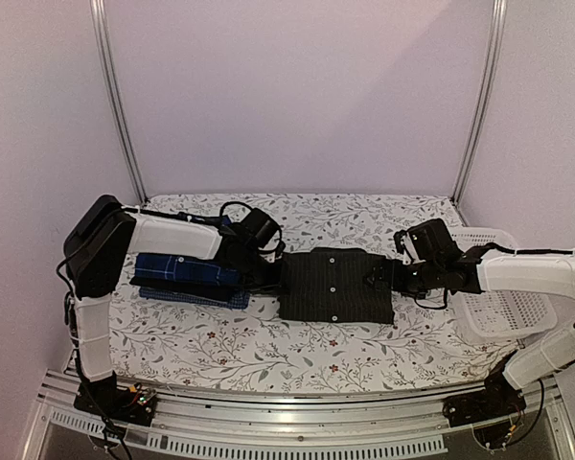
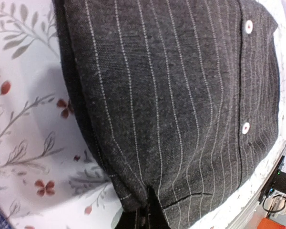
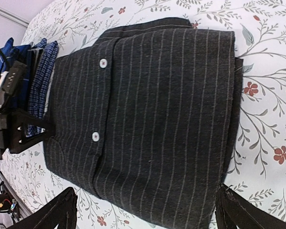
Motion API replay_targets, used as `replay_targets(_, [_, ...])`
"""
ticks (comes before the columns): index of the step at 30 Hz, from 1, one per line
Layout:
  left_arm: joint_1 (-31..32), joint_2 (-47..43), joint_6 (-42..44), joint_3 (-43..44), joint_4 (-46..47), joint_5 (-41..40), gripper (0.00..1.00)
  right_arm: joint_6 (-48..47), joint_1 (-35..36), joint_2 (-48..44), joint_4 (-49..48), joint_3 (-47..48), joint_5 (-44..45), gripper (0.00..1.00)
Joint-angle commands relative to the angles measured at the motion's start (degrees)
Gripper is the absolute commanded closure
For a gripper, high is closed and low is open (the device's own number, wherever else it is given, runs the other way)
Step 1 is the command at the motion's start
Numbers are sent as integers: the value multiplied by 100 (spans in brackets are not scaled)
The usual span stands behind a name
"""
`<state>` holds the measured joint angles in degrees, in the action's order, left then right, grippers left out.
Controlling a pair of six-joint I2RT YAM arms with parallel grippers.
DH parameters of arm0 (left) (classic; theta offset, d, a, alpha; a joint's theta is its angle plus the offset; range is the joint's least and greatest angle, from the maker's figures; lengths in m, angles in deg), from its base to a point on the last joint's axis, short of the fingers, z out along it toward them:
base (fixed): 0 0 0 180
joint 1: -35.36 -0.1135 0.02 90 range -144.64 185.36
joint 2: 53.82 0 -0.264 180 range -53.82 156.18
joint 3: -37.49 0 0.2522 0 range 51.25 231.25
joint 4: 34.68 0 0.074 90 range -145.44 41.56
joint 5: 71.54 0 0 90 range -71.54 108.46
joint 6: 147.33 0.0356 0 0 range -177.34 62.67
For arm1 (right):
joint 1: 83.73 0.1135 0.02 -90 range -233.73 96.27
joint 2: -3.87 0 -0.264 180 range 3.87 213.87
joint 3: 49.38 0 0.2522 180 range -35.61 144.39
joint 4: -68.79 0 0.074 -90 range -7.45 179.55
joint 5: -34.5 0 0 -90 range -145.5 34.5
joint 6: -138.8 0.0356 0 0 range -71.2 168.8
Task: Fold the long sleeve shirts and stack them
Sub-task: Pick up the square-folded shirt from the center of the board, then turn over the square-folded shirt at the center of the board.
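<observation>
A folded black pinstripe shirt (image 1: 335,286) lies flat in the middle of the table, buttons up. It fills the left wrist view (image 2: 181,95) and the right wrist view (image 3: 157,119). My left gripper (image 1: 271,271) is at the shirt's left edge, and its jaws (image 2: 145,215) are shut, pinching the shirt's folded edge. My right gripper (image 1: 391,276) is at the shirt's right edge, wide open (image 3: 148,217), with a fingertip (image 3: 66,210) on each side of the near edge, not holding it. A folded blue-and-navy plaid shirt (image 1: 187,273) lies on a stack at the left.
A white mesh basket (image 1: 506,297) stands at the right edge under my right arm. The table has a floral cloth (image 1: 249,345). The plaid stack (image 3: 38,81) sits just behind my left gripper (image 3: 9,129) in the right wrist view.
</observation>
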<state>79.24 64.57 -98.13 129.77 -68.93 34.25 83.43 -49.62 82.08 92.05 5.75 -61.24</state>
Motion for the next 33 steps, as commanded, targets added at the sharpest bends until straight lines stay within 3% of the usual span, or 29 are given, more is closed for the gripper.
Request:
replay_targets(1, [-38,-773,432,-397,-439,-181,100,-42,201,279,263,135,301,1])
replay_targets(5, [-143,-1214,632,-629,-664,-255,100,119,346,448,266,122,363,13])
replay_targets(17, [-298,-1780,1071,-575,-1159,-262,100,309,441,1088,151,438,503,74])
replay_targets(20, [-300,-1842,1114,-566,-1214,-261,100,312,456,1317,48,529,494,80])
replay_targets(33, [-381,-2174,1296,-585,-1358,-287,100,298,666,1990,-18,804,509,86])
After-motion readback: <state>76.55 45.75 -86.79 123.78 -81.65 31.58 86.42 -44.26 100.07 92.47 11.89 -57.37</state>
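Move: Pinched at its left edge, the square-folded shirt has its middle about 11 cm to the right of the left hand and a centimetre or two below. The shirt stack lies some 18 cm to that hand's left and 5 cm farther out. From the open right hand, the folded shirt's middle is roughly 9 cm left, 3 cm ahead and 8 cm below; the white basket stands about 26 cm to its right and 3 cm ahead. Keeping its shut fingers on the shirt's left edge, the left hand lifts about 8 cm and carries the edge some 6 cm left towards the stack, easing slightly back. Meanwhile the right hand sinks about 7 cm and drifts 3 cm left to the shirt's right edge, its wide-open fingers narrowing to a small gap, one finger on each side of the edge. ##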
